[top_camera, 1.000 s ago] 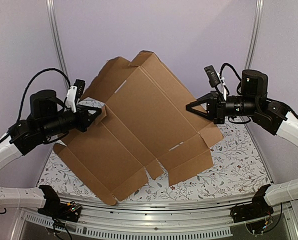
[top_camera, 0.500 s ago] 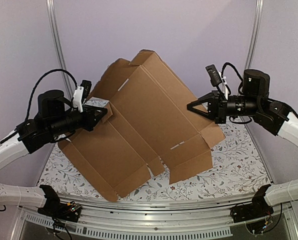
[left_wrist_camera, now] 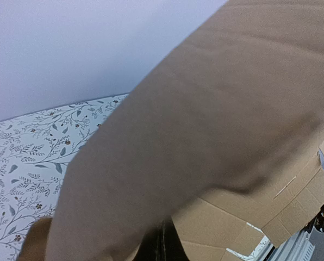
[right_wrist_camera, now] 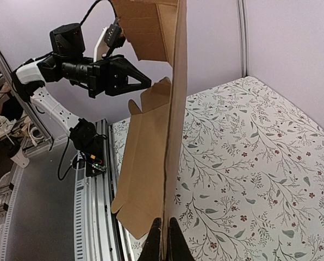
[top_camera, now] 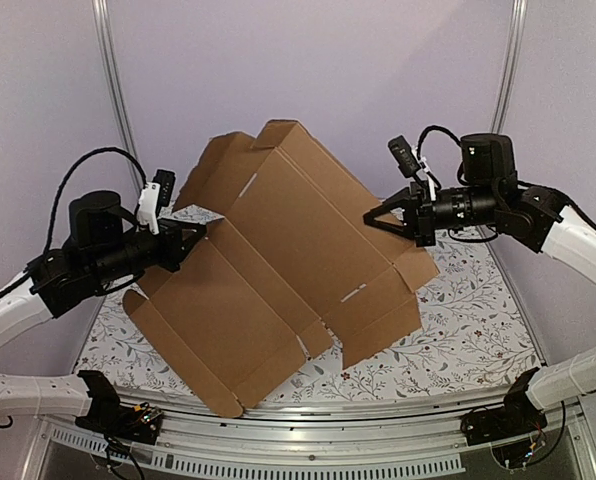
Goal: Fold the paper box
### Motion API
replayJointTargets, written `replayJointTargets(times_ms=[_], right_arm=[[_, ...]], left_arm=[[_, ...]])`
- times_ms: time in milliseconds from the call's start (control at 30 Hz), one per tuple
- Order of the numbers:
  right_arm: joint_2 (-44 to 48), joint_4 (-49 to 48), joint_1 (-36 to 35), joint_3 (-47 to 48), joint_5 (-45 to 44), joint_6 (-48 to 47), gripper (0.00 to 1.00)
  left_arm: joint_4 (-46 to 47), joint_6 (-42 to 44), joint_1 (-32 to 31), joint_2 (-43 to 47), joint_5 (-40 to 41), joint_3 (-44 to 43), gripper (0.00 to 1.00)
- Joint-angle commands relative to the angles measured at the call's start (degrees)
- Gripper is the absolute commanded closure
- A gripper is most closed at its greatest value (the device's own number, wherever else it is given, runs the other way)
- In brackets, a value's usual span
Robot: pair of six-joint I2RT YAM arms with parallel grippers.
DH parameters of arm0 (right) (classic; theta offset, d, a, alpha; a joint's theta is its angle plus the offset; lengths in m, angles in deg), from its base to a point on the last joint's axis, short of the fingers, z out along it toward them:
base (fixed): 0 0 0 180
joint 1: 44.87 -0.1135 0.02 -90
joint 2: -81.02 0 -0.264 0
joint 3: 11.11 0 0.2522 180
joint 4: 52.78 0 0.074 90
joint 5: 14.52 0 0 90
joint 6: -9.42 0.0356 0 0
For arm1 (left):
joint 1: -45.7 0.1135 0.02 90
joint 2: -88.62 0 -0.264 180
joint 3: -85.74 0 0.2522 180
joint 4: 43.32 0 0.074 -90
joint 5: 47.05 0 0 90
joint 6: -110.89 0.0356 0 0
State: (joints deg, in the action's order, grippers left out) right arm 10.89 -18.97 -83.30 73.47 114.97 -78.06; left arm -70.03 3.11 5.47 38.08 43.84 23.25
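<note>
The paper box [top_camera: 288, 260] is a flat brown cardboard sheet with flaps and slits, held tilted on edge above the floral table [top_camera: 478, 320]. Its lowest corner is near the table's front. My left gripper [top_camera: 200, 238] is shut at the sheet's left flap edge. In the left wrist view, blurred cardboard [left_wrist_camera: 205, 109] covers most of the frame and the dark gripper [left_wrist_camera: 164, 244] shows only at the bottom. My right gripper [top_camera: 373, 217] is shut on the sheet's right edge. The right wrist view shows that edge [right_wrist_camera: 170, 136] running straight up from the pinched gripper [right_wrist_camera: 163, 247].
An aluminium rail [top_camera: 308, 440] runs along the table's near edge, with both arm bases on it. Purple walls and metal frame posts [top_camera: 113, 90] close in the back and sides. The patterned tabletop [right_wrist_camera: 249, 163] lies to the right of the sheet.
My right gripper has moved left and slightly down, carrying the sheet's right edge with it. The left gripper went right, then back left and lower. The sheet now stands a little lower.
</note>
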Motion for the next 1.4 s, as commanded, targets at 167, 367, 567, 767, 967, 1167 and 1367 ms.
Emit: replayJointTargets(times_ms=[167, 367, 567, 767, 967, 1167, 1367], right_arm=[[-8.8, 13.7, -0.4, 7.1, -9.9, -14.6, 1.00], [-14.7, 16.5, -0.3, 10.6, -16.6, -21.7, 1.00], [-19.6, 17.1, -0.4, 12.3, -20.4, -27.7, 1.00], [-23.6, 18.2, -0.5, 13.5, -24.4, -31.7, 1.00], [-25.6, 18.2, -3.2, 12.1, -32.1, -39.1, 1.00], [-26.6, 16.5, -7.2, 10.1, -41.0, -45.3, 1.00], [-24.5, 10.6, -10.8, 5.5, -47.2, -50.8, 1.00]], left_arm=[[-0.5, 0.9, 0.1, 1.4, 1.8, 4.6, 1.00], [-1.4, -0.7, 0.1, 3.9, 2.2, 6.0, 1.00], [-2.5, -2.6, 0.1, 6.8, 2.8, 7.5, 1.00], [-3.9, -3.3, 0.1, 6.5, 7.6, 8.9, 1.00], [-0.5, -4.8, 0.1, 4.4, 9.7, 11.0, 1.00], [0.9, -4.7, 0.1, 2.9, 12.0, 12.0, 1.00], [3.9, -5.2, 0.2, 3.2, 15.2, 16.1, 1.00]])
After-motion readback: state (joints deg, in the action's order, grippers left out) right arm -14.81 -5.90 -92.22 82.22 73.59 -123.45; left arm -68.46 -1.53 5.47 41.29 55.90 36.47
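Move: The right hand already pinches the paper box's edge. The table spot it is being taken to lies about 5 cm ahead, 9 cm left and some 33 cm below. The slotted panel's middle is level with the right hand in reach, about 12 cm to its left and 5 cm lower; the plain panel's middle is 8 cm back, 25 cm left, 15 cm lower. From the left hand, that table spot is about 1 cm ahead, 22 cm right and 28 cm down. Keeping its pinch on the box's edge, the right hand lowers the sheet some 18 cm towards the table while pushing forward about 10 cm, rolling by more than 50 degrees so its left-pointing fingers turn downward. The left hand, still shut, sinks about 8 cm and eases left, ending clear of the cardboard, its wrist turning slightly counter-clockwise. ##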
